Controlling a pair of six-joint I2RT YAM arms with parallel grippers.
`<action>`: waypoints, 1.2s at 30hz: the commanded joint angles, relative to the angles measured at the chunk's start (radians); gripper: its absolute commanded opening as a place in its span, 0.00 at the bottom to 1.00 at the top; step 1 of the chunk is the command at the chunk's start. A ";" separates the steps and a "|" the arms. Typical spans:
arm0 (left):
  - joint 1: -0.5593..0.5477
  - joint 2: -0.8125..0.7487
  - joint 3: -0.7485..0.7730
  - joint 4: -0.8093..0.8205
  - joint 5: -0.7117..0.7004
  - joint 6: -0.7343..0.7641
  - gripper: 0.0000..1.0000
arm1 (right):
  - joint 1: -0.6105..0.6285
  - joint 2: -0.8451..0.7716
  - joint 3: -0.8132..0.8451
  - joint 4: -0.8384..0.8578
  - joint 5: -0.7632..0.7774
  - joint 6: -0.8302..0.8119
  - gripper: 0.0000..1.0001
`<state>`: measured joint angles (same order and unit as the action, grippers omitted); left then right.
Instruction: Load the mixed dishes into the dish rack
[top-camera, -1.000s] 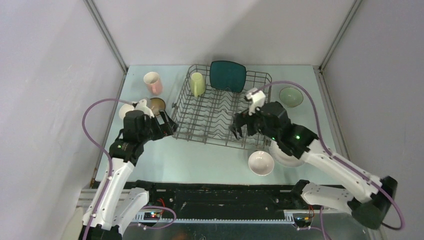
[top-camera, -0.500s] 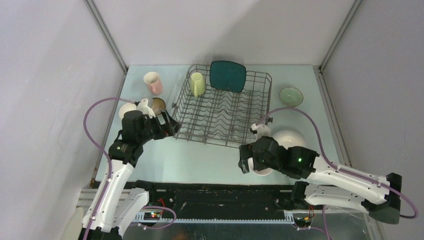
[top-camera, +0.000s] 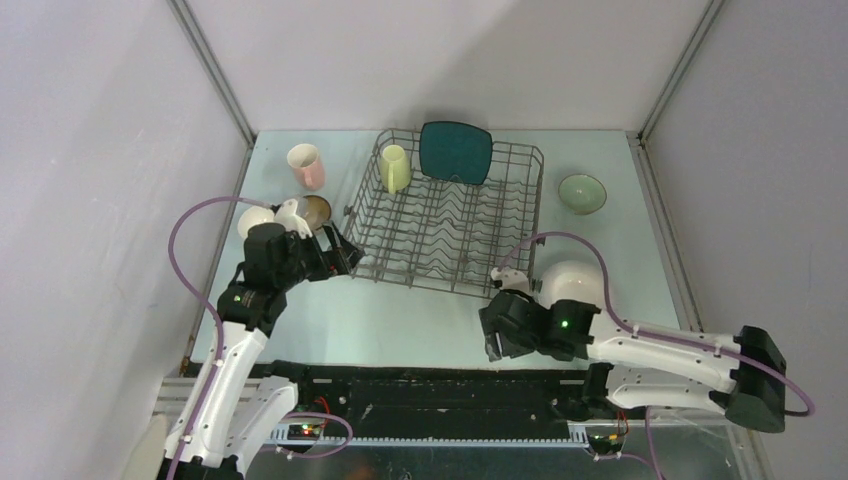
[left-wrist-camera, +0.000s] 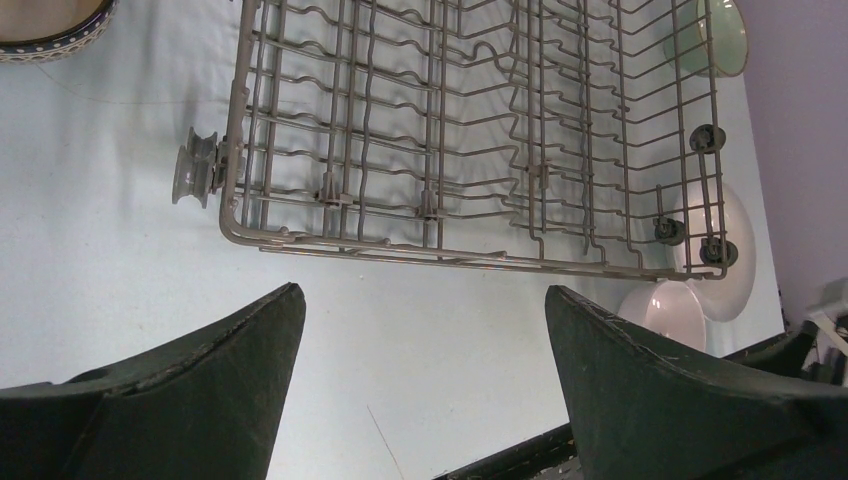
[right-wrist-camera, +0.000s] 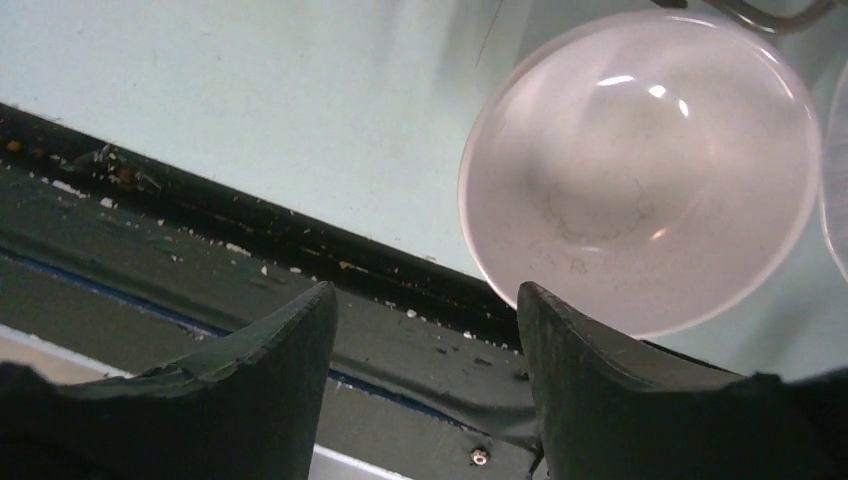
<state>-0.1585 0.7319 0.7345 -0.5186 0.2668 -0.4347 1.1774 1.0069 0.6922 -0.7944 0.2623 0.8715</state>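
Observation:
The dish rack stands mid-table with the teal square plate and the yellow-green mug at its far side. My right gripper hangs low at the near table edge, open, over a white bowl. The bowl lies just beyond its right fingertip, with nothing between the jaws. A white round plate lies next to that bowl. My left gripper is wide open and empty by the rack's near left corner.
The pink cup, another white bowl and the dark brown bowl sit left of the rack. A pale green bowl lies to its right. The black front rail runs under my right fingers.
My right arm swung from above the rack's right side down to the near edge at the white bowl, and its jaws narrowed. The left arm stayed put.

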 joint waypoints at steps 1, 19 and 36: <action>-0.003 -0.002 0.002 0.027 0.021 0.027 0.97 | -0.043 0.073 -0.004 0.133 -0.036 -0.072 0.68; -0.003 0.031 0.009 0.019 0.035 0.032 0.97 | -0.094 0.202 0.004 0.205 -0.154 -0.055 0.00; -0.024 0.011 -0.001 0.026 0.035 0.026 0.98 | -0.222 0.024 0.116 0.760 -0.752 -0.022 0.00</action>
<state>-0.1688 0.7628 0.7345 -0.5186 0.2756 -0.4252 1.0183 1.0466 0.7471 -0.2878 -0.2878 0.8349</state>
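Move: The white bowl's middle lies about 3 cm ahead of the right hand, 4 cm to its right and some 6 cm below it, so the fingers hang near its left rim. The white plate is roughly 14 cm to the right and 8 cm ahead; the middle of the dish rack is around 27 cm ahead and 11 cm to the left. From the left hand the bowl is about 36 cm to the right, 12 cm back and 18 cm below. The white bowl's left rim is what the right hand goes for: it sinks about 4 cm, easing forward and a little left, and the part-open fingers shut, pinching the thin wall. Then it lifts some 13 cm while sweeping about 10 cm left, speeding up, away from the plate, the wrist rolling some 40 degrees so that its left side rises and the fingertips swing left. ##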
